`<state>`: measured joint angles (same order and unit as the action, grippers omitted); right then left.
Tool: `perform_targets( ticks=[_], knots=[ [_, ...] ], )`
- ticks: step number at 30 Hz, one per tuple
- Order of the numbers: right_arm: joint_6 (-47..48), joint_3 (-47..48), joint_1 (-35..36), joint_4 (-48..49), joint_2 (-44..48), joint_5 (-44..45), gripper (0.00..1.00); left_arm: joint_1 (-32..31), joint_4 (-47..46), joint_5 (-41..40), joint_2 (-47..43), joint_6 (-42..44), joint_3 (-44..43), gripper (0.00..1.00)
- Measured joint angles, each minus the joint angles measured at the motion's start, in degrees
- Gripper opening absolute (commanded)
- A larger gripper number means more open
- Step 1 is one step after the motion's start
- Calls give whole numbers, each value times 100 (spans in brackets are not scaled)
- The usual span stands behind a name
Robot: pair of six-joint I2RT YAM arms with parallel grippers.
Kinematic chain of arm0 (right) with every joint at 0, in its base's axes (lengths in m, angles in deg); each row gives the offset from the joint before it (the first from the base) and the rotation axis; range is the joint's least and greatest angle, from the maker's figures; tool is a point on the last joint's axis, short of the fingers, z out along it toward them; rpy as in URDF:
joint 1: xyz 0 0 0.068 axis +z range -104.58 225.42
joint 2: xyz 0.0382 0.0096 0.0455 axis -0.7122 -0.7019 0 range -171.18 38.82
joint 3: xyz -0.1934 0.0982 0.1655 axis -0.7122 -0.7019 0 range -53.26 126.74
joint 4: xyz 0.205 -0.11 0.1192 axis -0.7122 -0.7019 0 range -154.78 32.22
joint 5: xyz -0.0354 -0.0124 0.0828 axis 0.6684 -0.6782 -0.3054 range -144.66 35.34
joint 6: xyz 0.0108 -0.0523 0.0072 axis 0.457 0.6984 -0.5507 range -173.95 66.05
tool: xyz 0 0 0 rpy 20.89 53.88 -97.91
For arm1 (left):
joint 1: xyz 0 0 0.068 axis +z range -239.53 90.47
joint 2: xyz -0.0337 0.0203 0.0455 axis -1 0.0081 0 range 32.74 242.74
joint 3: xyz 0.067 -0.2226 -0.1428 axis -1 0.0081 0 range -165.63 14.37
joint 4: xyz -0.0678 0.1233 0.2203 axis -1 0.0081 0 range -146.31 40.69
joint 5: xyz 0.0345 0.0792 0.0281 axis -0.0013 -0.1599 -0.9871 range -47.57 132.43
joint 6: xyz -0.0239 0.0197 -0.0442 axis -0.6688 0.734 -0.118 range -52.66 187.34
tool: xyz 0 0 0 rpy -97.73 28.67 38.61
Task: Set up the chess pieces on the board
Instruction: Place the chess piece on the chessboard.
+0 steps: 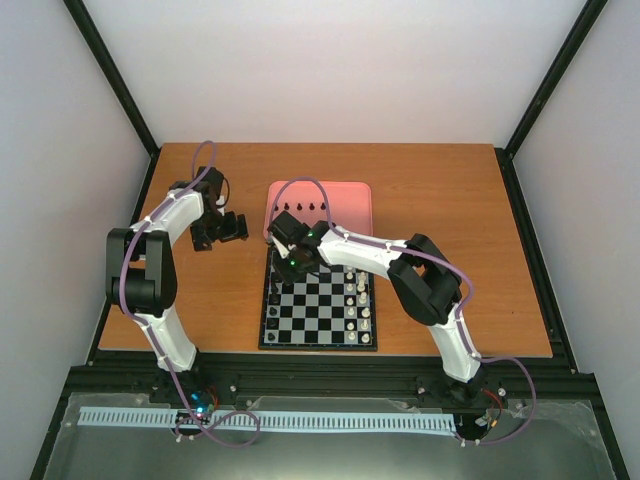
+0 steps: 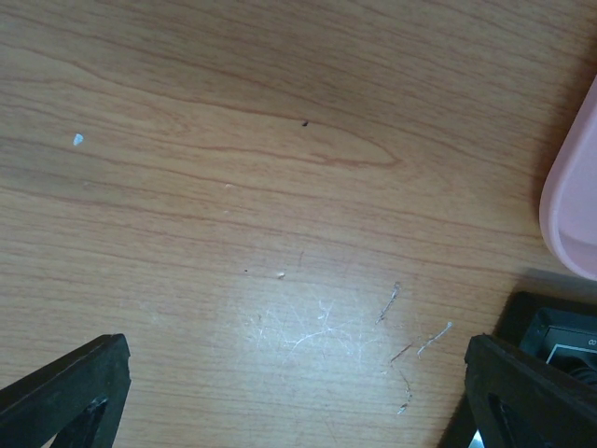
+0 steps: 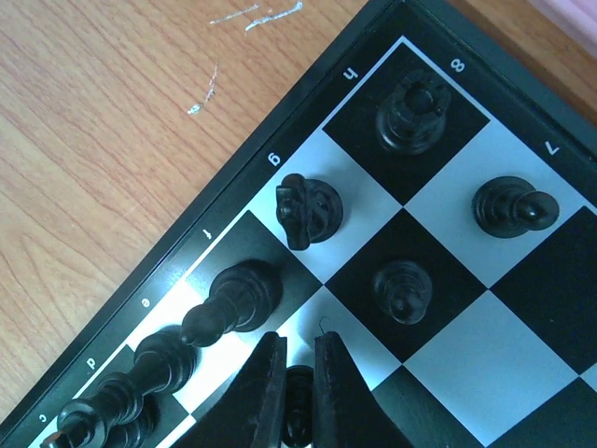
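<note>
The board (image 1: 318, 322) lies near the table's front. My right gripper (image 3: 298, 353) hangs low over a pale square at its far-left corner, shut on a small black pawn (image 3: 298, 415) that shows only in the slit between the fingers. Around it stand black chess pieces: a rook (image 3: 410, 112), a knight (image 3: 308, 210), a bishop (image 3: 229, 303), two pawns (image 3: 403, 291) and taller figures (image 3: 154, 369) along the edge row. In the top view this gripper (image 1: 292, 266) covers that corner. My left gripper (image 1: 232, 226) stands open over bare wood, left of the board, its fingers (image 2: 70, 387) wide apart.
A pink tray (image 1: 350, 200) behind the board holds several loose black pieces (image 1: 303, 208); its edge (image 2: 571, 205) shows in the left wrist view. White pieces (image 1: 362, 300) fill the board's two right-hand columns. The right forearm stretches across the board's far edge.
</note>
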<state>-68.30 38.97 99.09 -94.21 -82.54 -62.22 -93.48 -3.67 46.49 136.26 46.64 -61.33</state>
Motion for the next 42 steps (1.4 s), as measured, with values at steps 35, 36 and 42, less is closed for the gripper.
perform_targets(
  ticks=[35,36,42],
  knots=[
    [195,127,0,-345,136,243,42,0,2,0,0,4,0,100],
    [188,127,0,-393,225,286,47,0,2,0,0,4,0,100],
    [262,378,-39,-634,999,584,59,0,2,2,0,4,0,100]
  ],
)
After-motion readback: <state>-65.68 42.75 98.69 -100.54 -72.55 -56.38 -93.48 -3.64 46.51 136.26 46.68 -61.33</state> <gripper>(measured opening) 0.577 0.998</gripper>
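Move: Directly under the right fingers, about 2 cm below the hand point, is the light square where the held black chess piece goes. The black pawn in front of it stands about 3 cm ahead, the black knight 3 cm ahead and 3 cm to the left, and the black bishop level with it, 3 cm to the left. From the idle left hand the square lies some 10 cm back, 16 cm to the right and 4 cm lower. Holding still over the square at first, the right hand opens its fingers a little and lets go of the black chess piece. It then rises about 9 cm off the board, ever faster, drifting slightly forward and right near the end, while the fingers spread to over half open and their tips swing some 10 degrees forward. ##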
